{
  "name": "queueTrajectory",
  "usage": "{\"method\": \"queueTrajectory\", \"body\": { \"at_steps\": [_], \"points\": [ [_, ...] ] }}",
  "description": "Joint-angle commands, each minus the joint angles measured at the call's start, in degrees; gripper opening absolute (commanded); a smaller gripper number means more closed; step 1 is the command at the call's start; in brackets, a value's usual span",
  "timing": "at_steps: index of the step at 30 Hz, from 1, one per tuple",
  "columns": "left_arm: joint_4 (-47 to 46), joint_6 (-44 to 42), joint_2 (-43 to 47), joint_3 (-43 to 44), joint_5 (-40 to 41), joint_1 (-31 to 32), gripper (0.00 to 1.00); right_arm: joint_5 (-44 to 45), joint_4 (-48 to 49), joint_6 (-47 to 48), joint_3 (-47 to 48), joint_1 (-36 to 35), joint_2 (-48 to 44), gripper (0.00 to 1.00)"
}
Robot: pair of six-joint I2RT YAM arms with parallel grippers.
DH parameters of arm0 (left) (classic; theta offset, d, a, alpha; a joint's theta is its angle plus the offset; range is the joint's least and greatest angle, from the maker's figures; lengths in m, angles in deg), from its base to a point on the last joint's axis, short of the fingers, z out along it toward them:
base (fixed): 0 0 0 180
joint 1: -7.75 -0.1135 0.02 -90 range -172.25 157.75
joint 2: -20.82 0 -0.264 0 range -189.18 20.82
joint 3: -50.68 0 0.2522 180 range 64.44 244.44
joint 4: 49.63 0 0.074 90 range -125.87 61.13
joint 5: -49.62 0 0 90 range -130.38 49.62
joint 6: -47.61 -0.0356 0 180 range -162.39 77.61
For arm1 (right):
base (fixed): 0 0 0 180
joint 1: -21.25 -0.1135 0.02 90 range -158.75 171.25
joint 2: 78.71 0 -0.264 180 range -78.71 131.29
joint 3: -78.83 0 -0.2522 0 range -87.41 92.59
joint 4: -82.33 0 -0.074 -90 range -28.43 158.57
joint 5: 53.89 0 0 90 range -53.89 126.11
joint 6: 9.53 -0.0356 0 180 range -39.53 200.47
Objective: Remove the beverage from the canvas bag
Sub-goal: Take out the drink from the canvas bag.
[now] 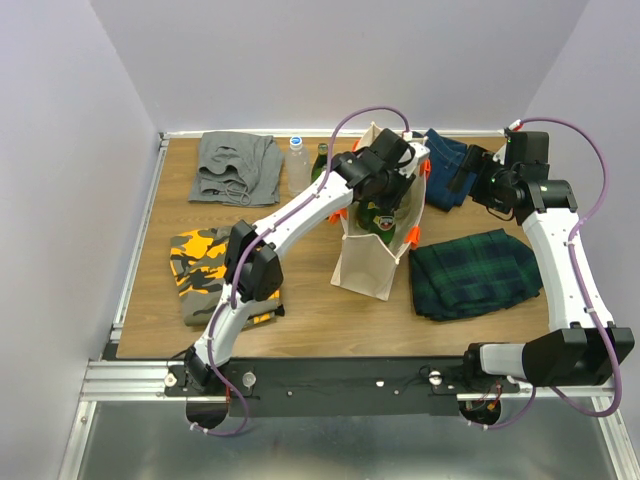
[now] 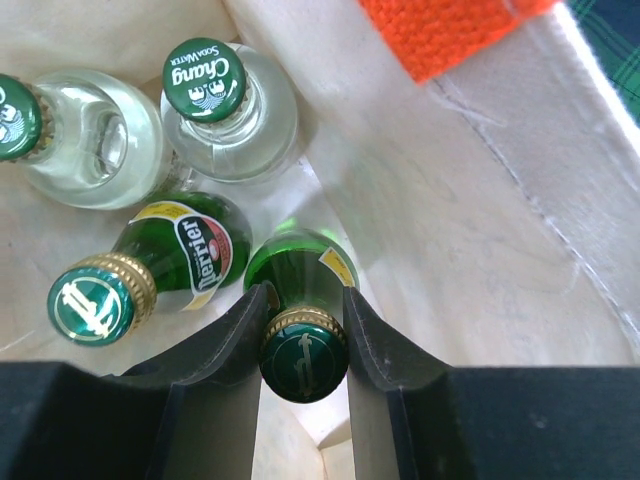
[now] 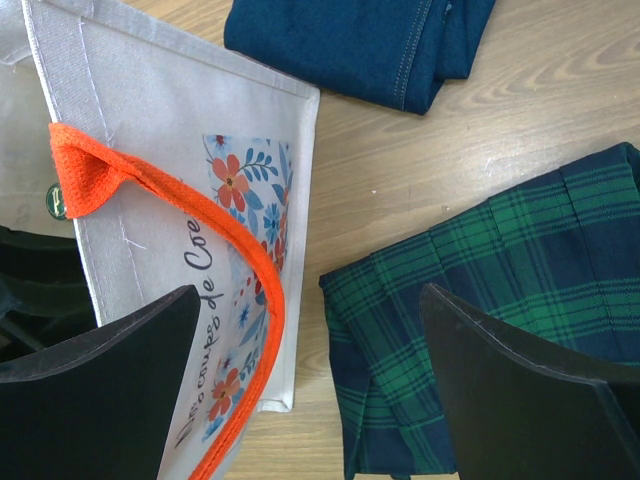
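The cream canvas bag (image 1: 368, 262) with orange handles (image 3: 95, 175) stands mid-table. Inside it, the left wrist view shows a green Perrier bottle (image 2: 298, 268) with my left gripper (image 2: 303, 312) shut on its neck just under the green cap. A second Perrier bottle (image 2: 150, 270) and two clear Chang soda bottles (image 2: 225, 105) stand beside it in the bag. From above, my left gripper (image 1: 385, 170) reaches into the bag's open top. My right gripper (image 3: 312, 340) hangs open to the right of the bag, above the table, holding nothing.
A green plaid cloth (image 1: 472, 272) lies right of the bag and folded blue jeans (image 1: 447, 168) behind it. A grey garment (image 1: 236, 166) and a camouflage one (image 1: 205, 270) lie on the left. A clear bottle (image 1: 297, 165) and a green bottle (image 1: 320, 160) stand left of the bag.
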Motion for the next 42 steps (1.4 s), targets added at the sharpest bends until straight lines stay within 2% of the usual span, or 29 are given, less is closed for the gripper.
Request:
{"method": "queueTrajectory", "body": {
  "at_steps": [1,17,42],
  "points": [
    [-2.7,-0.8,6.7,4.5,-0.6,0.0,0.00,0.6,-0.2,0.1,0.4,0.1,0.3,1.00],
    [-1.3,-0.8,9.6,8.0,-4.0,-0.1,0.00,0.3,0.0,0.1,0.9,0.1,0.6,1.00],
    [-1.6,0.0,15.9,8.9,-6.6,-0.2,0.00,0.5,-0.3,-0.1,0.0,0.1,-0.5,1.00]
  ]
}}
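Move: The drink, a green bottle already gripped by its neck in the left hand, still stands in the canvas bag. The bottles taken out earlier stand on the table: a green table bottle some 11 cm ahead and 18 cm left, a water bottle about as far ahead and 24 cm left, their middles roughly 9 cm below. Left in the bag are another green bottle about 4 cm ahead and 5 cm left, and a clear bottle 8 cm ahead, 2 cm right. From the idle right hand, the drink is about 15 cm left, 1 cm back and 14 cm below. The green bottle, still pinched just under its cap, is drawn up through the bag by the left hand, about 11 cm, starting slowly, slackening a little past halfway and then climbing on. Late on the hand also eases slightly back, and its fingers' downward slant flattens by some 10 degrees; the grip is kept throughout. ##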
